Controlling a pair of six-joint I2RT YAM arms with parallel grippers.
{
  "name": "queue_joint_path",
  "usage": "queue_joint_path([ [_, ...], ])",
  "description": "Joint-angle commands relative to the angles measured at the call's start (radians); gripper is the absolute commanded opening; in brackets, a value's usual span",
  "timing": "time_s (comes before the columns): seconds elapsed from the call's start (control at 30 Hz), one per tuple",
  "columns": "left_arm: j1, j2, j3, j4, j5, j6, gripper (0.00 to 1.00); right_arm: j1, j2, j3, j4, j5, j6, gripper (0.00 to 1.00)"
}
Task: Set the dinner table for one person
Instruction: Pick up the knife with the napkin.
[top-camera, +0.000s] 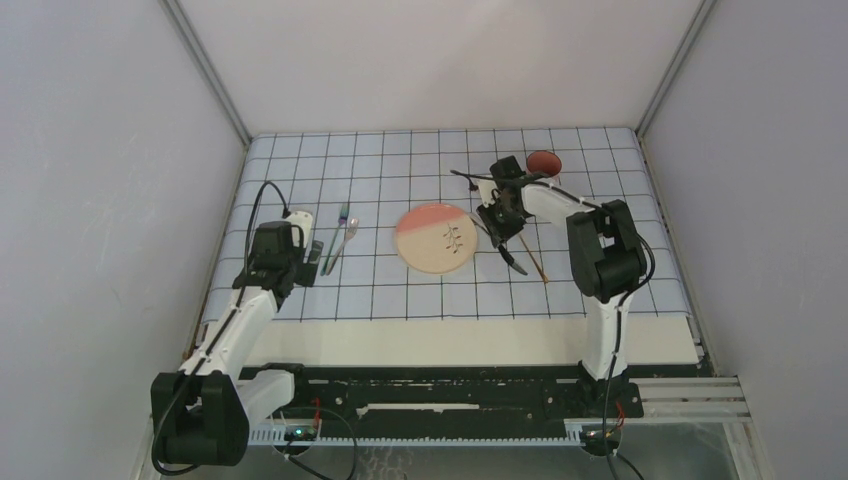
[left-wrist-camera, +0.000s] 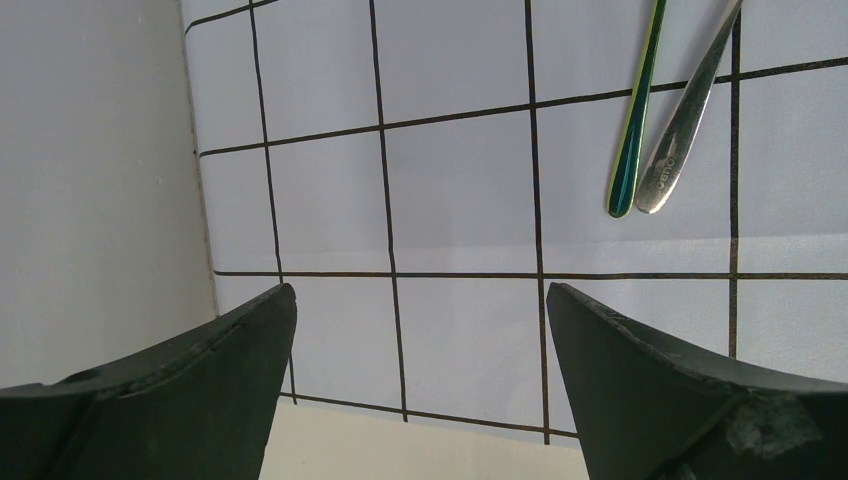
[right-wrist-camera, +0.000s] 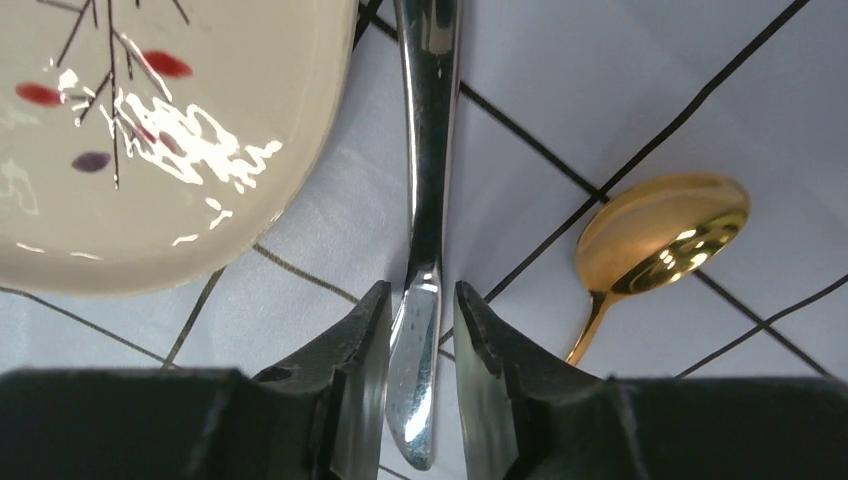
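Note:
On the cream-white dinner table (top-camera: 450, 340) lies a blue gridded cloth (top-camera: 420, 160). A cream and pink plate (top-camera: 436, 238) sits mid-cloth. My right gripper (right-wrist-camera: 420, 310) hovers just right of the plate (right-wrist-camera: 150, 150). A silver piece of cutlery (right-wrist-camera: 425, 200) lies on the cloth between its jaws, and a narrow gap shows on each side, so the gripper is open. A gold spoon (right-wrist-camera: 660, 225) lies to the right of it. My left gripper (left-wrist-camera: 420, 300) is wide open and empty over the cloth's near left corner, where the table (left-wrist-camera: 400, 450) shows below.
A green-handled utensil (left-wrist-camera: 632, 130) and a silver one (left-wrist-camera: 685, 120) lie side by side left of the plate, ahead of my left gripper (top-camera: 300, 265). A red bowl (top-camera: 543, 161) stands at the back right. Grey walls close in both sides.

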Motion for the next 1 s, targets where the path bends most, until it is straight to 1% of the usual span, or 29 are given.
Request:
queue_joint_path([
  [0.0,0.006,-0.024,-0.006,0.008,0.012,0.018,1.00,0.003,0.047,0.075,-0.017,0.002,-0.009,0.38],
  [0.13,0.006,-0.020,-0.008,0.007,0.020,0.018,1.00,0.012,0.078,0.108,-0.034,0.018,-0.027,0.41],
  [0.3,0.006,-0.022,-0.011,0.005,0.018,0.018,1.00,0.019,0.114,0.123,-0.061,0.010,-0.035,0.40],
  [0.37,0.007,-0.027,-0.013,0.004,0.018,0.019,1.00,0.021,0.113,0.108,-0.054,0.009,-0.034,0.35],
  [0.43,0.006,-0.030,-0.012,0.001,0.020,0.019,1.00,0.021,0.104,0.095,-0.044,0.007,-0.035,0.25],
  [0.5,0.006,-0.033,-0.009,0.001,0.018,0.020,1.00,0.021,0.093,0.081,-0.034,0.004,-0.036,0.11],
  [0.6,0.006,-0.033,-0.007,-0.001,0.023,0.017,1.00,0.019,0.086,0.070,-0.030,0.000,-0.035,0.01],
  [0.97,0.006,-0.031,-0.013,0.006,0.030,0.015,1.00,0.009,-0.017,0.041,0.014,-0.005,-0.017,0.00],
])
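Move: The knife's middle lies practically at my right hand's point, about 1 cm below it, its neck already between my parted fingertips; the handle runs off forward-left, the other end back-right. The plate's centre is some 13 cm to my right hand's left and 1 cm farther out; the gold spoon's middle is about 6 cm to its right and 2 cm back. From my left hand the knife is roughly 42 cm to the right, 10 cm ahead and 9 cm lower. I slide my right hand, low over the cloth and nearly level, about 1.5 cm forward with the fingers astride the knife. Then, as that travel fades out, I shut the half-parted fingers and pinch the knife at its neck between handle and blade, keeping the hand down there. ##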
